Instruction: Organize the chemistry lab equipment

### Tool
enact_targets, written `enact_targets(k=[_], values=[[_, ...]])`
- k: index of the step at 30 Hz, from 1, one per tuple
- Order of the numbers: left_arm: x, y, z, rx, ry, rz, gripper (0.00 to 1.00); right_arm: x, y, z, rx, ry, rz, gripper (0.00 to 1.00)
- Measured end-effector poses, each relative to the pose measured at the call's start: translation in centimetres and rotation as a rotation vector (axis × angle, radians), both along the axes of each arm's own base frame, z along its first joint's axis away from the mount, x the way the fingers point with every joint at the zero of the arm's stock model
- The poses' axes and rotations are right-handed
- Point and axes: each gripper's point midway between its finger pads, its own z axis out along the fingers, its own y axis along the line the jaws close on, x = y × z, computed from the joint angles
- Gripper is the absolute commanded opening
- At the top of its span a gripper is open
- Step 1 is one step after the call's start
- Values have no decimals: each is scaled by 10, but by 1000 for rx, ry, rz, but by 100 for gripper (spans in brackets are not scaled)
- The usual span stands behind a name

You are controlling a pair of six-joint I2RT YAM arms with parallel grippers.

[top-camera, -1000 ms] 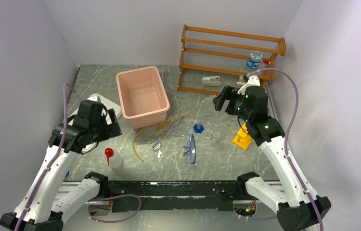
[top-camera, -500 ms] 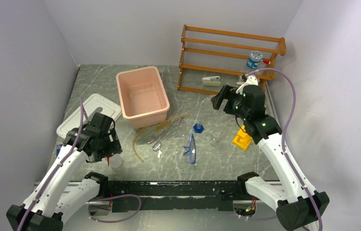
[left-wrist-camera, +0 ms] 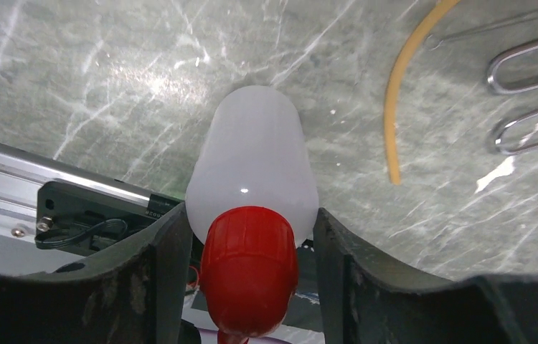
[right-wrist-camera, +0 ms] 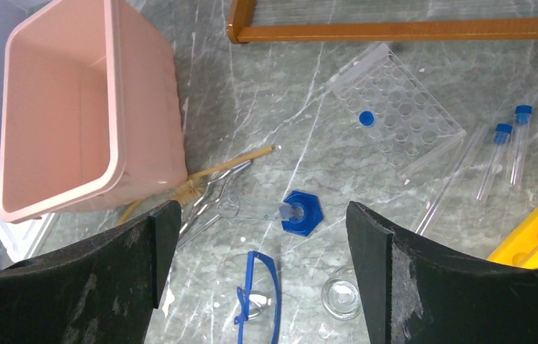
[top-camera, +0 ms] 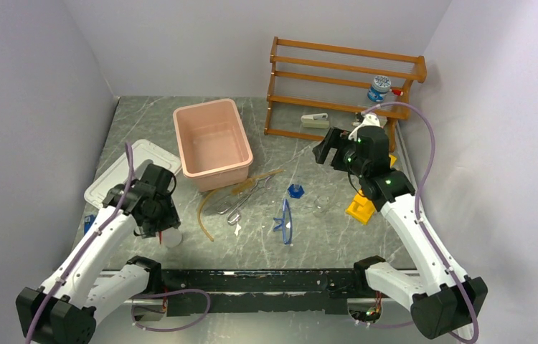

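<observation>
A red-capped clear wash bottle (top-camera: 172,239) (left-wrist-camera: 252,158) stands near the front left edge. My left gripper (top-camera: 159,231) (left-wrist-camera: 249,217) has come down over it, and both fingers press the bottle's sides below the red cap. My right gripper (top-camera: 326,152) (right-wrist-camera: 262,215) hangs open above the table's middle, holding nothing. Beneath it lie the blue hexagonal piece (right-wrist-camera: 302,213), blue-framed goggles (right-wrist-camera: 259,294), a small glass (right-wrist-camera: 341,296), metal tongs (top-camera: 241,202) and amber tubing (top-camera: 205,211). The yellow holed rack (top-camera: 361,208) lies at the right.
A pink bin (top-camera: 212,143) stands behind the tongs. A wooden shelf (top-camera: 345,79) at the back right carries a blue jar (top-camera: 379,87). A white lid (top-camera: 126,172) lies at the left. A clear well plate (right-wrist-camera: 395,107) and blue-capped tubes (right-wrist-camera: 499,154) lie near the shelf.
My left arm swung toward the near edge and dropped over the wash bottle, its jaws narrowing onto it. My right arm sank slightly and drifted a little to the left, still open.
</observation>
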Motion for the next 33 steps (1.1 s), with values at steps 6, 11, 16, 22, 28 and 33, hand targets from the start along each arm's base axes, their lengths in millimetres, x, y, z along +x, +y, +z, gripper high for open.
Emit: enact_targets(k=[6,11,16,22,28,33], values=[[34,-1,56,11,-148,-3,43,4,1,-1,-5,0,3,88],[75,-5,136,9,-335,-22,39,11,3,0,-11,2,5,88],[121,-23,202,-31,-487,-76,38,16,4,5,-12,-2,4,88],[194,-55,199,-47,-493,-152,38,22,4,7,-20,-8,-4,88],[269,-83,134,18,-367,-228,38,28,4,-5,-34,23,-11,88],[313,-96,87,100,-300,-235,38,33,6,-17,-41,56,-11,88]])
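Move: The left hand already grips the red-capped wash bottle by its upper part. The pink bin it goes to is centred about 26 cm ahead and 13 cm to the right, its middle some 5 cm lower. The white tray lies about 18 cm ahead and 11 cm left, the orange tubing about 10 cm ahead and 12 cm right, both roughly 11 cm below. From the right hand, the bin lies about 9 cm ahead, 31 cm left and 19 cm below. Keeping its grip on the wash bottle, the left hand lifts steeply, some 21 cm, while already going forward, with the fingers tilting about 30 degrees outward, then carries on forward and somewhat right and sinks about 13 cm over the far left part of the pink bin, partly undoing the tilt; in all it ends about 31 cm farther out. Meanwhile the empty right hand, fingers still open, creeps forward about 3 cm over the table and dips slightly at the end. ##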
